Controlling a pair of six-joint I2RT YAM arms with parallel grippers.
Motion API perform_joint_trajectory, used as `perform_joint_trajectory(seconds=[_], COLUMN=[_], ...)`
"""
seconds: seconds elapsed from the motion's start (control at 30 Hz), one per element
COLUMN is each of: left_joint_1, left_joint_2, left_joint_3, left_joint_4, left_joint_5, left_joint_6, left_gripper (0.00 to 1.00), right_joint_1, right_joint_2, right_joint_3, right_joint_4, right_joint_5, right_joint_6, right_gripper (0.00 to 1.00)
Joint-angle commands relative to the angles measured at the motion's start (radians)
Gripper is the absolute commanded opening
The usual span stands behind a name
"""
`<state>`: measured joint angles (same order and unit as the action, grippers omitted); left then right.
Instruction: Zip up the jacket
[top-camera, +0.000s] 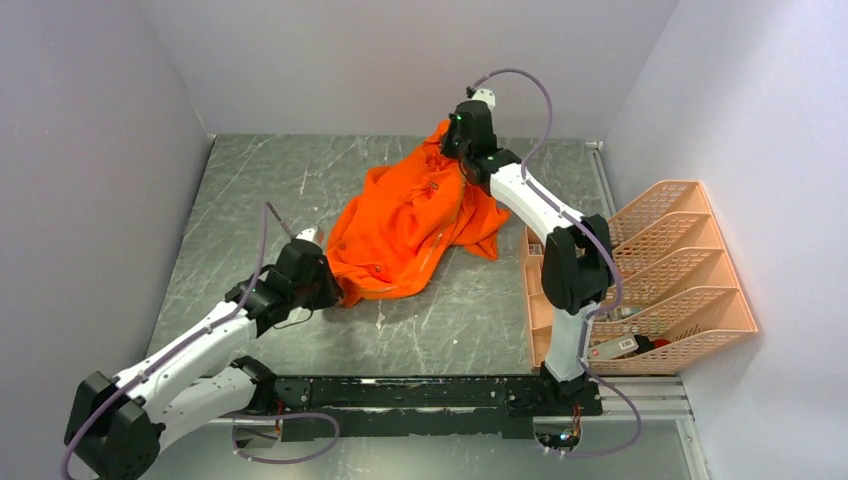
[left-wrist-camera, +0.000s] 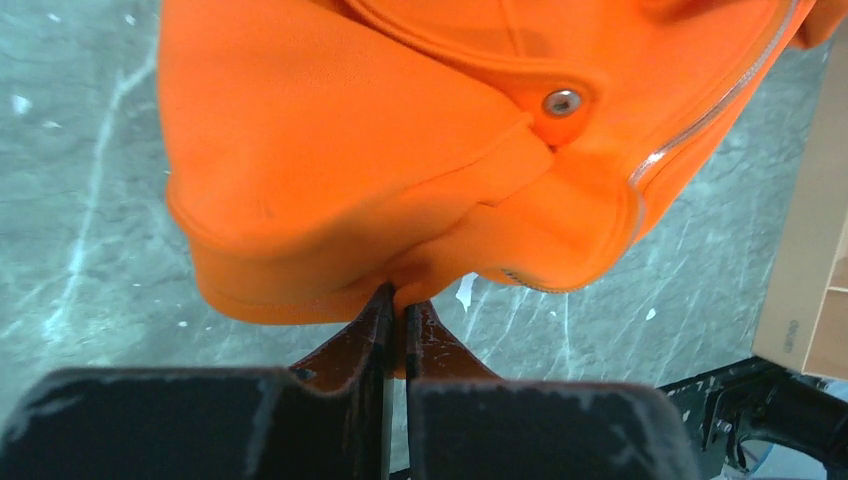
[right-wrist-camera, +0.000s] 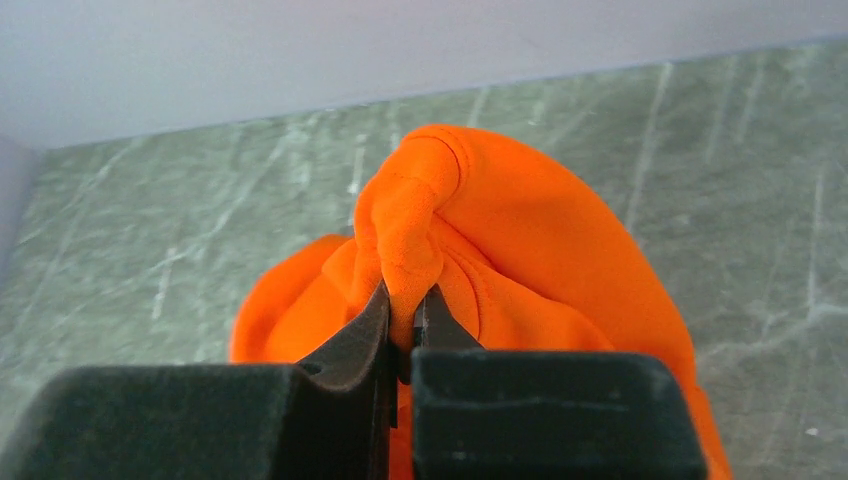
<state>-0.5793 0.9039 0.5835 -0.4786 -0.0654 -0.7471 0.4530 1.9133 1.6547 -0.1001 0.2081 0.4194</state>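
Note:
The orange jacket (top-camera: 410, 225) lies crumpled in the middle of the table, stretched from near left to far right. My left gripper (top-camera: 335, 290) is shut on its near hem; in the left wrist view the jaws (left-wrist-camera: 398, 312) pinch a fold of orange jacket (left-wrist-camera: 350, 150), beside a metal snap (left-wrist-camera: 562, 101) and the light zipper (left-wrist-camera: 700, 120). My right gripper (top-camera: 455, 145) is shut on the far end, lifting it; in the right wrist view the jaws (right-wrist-camera: 405, 310) pinch a bunched ridge of the jacket (right-wrist-camera: 520, 250). The pink lining is hidden.
A peach basket rack (top-camera: 660, 280) with several slots stands at the right, beside the right arm, holding small items near its front. Grey walls close in the table at the left, back and right. A black rail (top-camera: 420, 392) runs along the near edge.

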Motion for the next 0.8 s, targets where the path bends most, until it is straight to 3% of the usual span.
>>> perform_joint_trajectory(seconds=[0.0,0.33,0.4,0.6,0.73,0.77], left_joint_1=[0.004,0.003,0.003,0.002,0.003,0.004], left_joint_2=[0.058,0.210,0.220,0.167,0.135,0.132], left_joint_3=[-0.075,-0.169,-0.153,-0.043,0.110,0.137], left_joint_4=[0.162,0.271,0.255,0.151,0.055,0.046], left_joint_5=[0.118,0.188,0.181,0.131,0.079,0.072], left_joint_6=[-0.014,-0.023,-0.016,0.018,0.078,0.092], left_gripper=[0.08,0.11,0.20,0.50,0.76,0.90], right_joint_1=[-0.071,-0.117,-0.124,-0.134,-0.142,-0.145], right_joint_2=[0.078,0.278,0.292,0.266,0.215,0.196], right_joint_3=[0.067,0.266,0.283,0.284,0.266,0.254], right_joint_4=[0.026,-0.022,-0.018,-0.011,-0.010,-0.005], right_joint_5=[-0.010,-0.052,-0.073,-0.102,-0.110,-0.112], right_joint_6=[0.039,0.078,0.088,0.085,0.070,0.067], right_gripper=[0.00,0.00,0.03,0.41,0.56,0.57])
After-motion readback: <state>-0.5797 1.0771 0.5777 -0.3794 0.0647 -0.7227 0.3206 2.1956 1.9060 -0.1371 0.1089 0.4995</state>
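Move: My left fingers still hold the jacket's lower corner. The table spot for it is about 2 cm back, 2 cm left and 8 cm down; the jacket's middle lies some 18 cm ahead, 14 cm right and 7 cm down, the pocket snap 7 cm ahead, 6 cm right and 7 cm down. My right fingers hold the collar end. Its table spot is about 7 cm ahead, 3 cm right and 20 cm down, with the jacket's middle roughly 10 cm back, 6 cm left and 18 cm down. I lay the stretched jacket down with both hands and let go of it. My right hand carries the collar end forward about 7 cm and down nearly as far, drifting right, then opens to about half. My left hand sinks some 7 cm with the lower corner, easing back, opens wide and then lifts about 5 cm, coming slightly forward off the cloth. ##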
